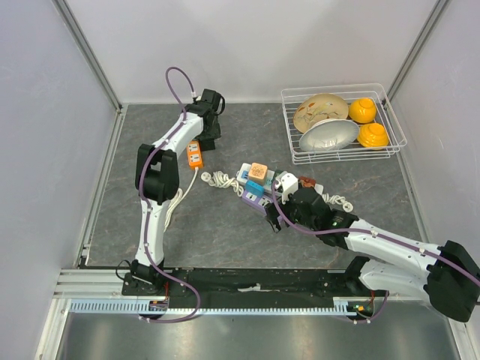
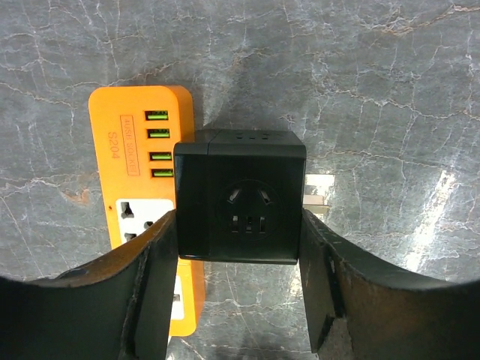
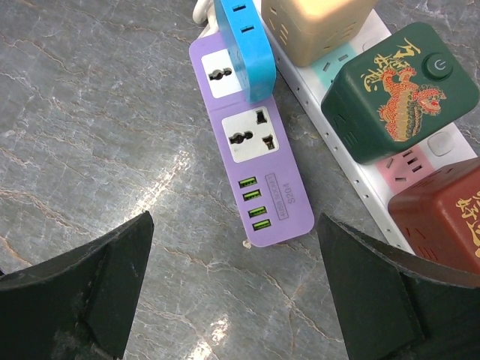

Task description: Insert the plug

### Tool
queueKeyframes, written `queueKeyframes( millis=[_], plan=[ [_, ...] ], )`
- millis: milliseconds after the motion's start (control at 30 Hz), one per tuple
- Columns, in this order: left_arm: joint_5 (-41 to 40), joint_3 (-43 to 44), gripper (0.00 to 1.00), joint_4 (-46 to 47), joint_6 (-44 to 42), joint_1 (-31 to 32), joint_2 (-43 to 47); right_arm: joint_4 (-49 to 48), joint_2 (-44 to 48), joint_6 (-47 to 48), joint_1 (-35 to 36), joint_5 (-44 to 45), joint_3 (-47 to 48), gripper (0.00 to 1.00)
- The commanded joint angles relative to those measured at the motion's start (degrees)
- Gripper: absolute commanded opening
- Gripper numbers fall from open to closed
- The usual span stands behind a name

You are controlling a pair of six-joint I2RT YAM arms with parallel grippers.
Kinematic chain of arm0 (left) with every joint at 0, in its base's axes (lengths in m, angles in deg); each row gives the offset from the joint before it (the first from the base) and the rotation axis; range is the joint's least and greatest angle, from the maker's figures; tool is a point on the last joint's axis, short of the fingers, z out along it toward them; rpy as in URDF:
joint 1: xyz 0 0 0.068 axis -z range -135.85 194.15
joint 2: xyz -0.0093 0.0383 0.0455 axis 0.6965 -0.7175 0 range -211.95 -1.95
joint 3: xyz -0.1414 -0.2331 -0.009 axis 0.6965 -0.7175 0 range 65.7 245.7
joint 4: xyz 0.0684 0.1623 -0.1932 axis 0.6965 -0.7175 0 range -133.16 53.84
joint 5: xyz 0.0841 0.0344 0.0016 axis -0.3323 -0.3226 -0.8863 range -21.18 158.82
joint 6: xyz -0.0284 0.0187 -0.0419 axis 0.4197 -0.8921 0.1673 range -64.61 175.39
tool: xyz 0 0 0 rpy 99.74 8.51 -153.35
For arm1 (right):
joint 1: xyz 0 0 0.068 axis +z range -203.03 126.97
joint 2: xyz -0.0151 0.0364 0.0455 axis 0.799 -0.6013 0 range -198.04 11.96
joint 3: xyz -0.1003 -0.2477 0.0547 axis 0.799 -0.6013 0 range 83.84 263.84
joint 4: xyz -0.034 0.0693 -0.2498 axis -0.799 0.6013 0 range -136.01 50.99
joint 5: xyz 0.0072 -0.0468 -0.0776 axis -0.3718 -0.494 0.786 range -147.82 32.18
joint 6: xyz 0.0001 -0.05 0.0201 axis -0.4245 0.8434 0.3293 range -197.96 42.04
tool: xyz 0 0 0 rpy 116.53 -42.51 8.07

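A black cube plug (image 2: 240, 199) sits between the fingers of my left gripper (image 2: 238, 251), which is shut on it with both pads pressed to its sides. Its metal prongs (image 2: 318, 192) stick out to the right. It overlaps the right edge of the orange power strip (image 2: 139, 161), which lies on the grey table. In the top view the left gripper (image 1: 208, 136) hangs beside that orange strip (image 1: 194, 154), and the plug is hidden there. My right gripper (image 3: 236, 292) stands open over bare table just below the end of a purple power strip (image 3: 259, 165).
A blue plug (image 3: 244, 45) sits in the purple strip. Beside it a white strip (image 3: 360, 180) carries a beige cube (image 3: 319, 26), a green cube (image 3: 397, 90) and a red cube (image 3: 442, 217). A wire basket (image 1: 390, 101) with dishes stands at the back right.
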Motion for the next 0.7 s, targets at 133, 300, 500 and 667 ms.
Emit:
queueKeyframes(
  millis=[133, 300, 500, 667],
  plan=[
    [0.48, 2.56, 0.03, -0.75, -1.59, -0.22, 3.98, -2.13, 1.01, -0.99, 0.07, 0.57, -0.05, 0.98],
    [3.72, -1.11, 0.02, 0.74, -1.59, -0.22, 12.75, -3.62, 3.03, -1.96, 0.07, -0.04, -0.05, 0.98],
    [10.93, -14.80, 0.02, 9.44, -2.21, 0.22, 25.94, -4.76, 5.14, -3.72, 0.07, -2.32, 0.30, 0.98],
    [18.58, -28.25, 0.02, 16.12, -2.39, 1.44, 39.21, -6.52, 6.54, -5.91, 0.07, -3.03, 1.00, 0.98]
  ],
)
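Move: The black plug already sits between the left fingers, on the table; the orange strip lies alongside it, its middle some 5 cm left and 3 cm nearer the base. From the left hand, the white cord's plug end is about 13 cm back and level sideways, and the purple strip, with its free outlet, some 20 cm back and 18 cm right. The black plug is about 27 cm ahead of the right hand and 25 cm to its left, a little lower. Keep the left fingers shut on the black plug and, after a brief hold, lift it quickly off the table beside the orange strip, about 14 cm up and some 6 cm back towards the base, while the wrist tilts some 20 degrees so the fingers swing forward and rightward. Raise the open, empty right gripper about 3.5 cm, away from the purple strip. ##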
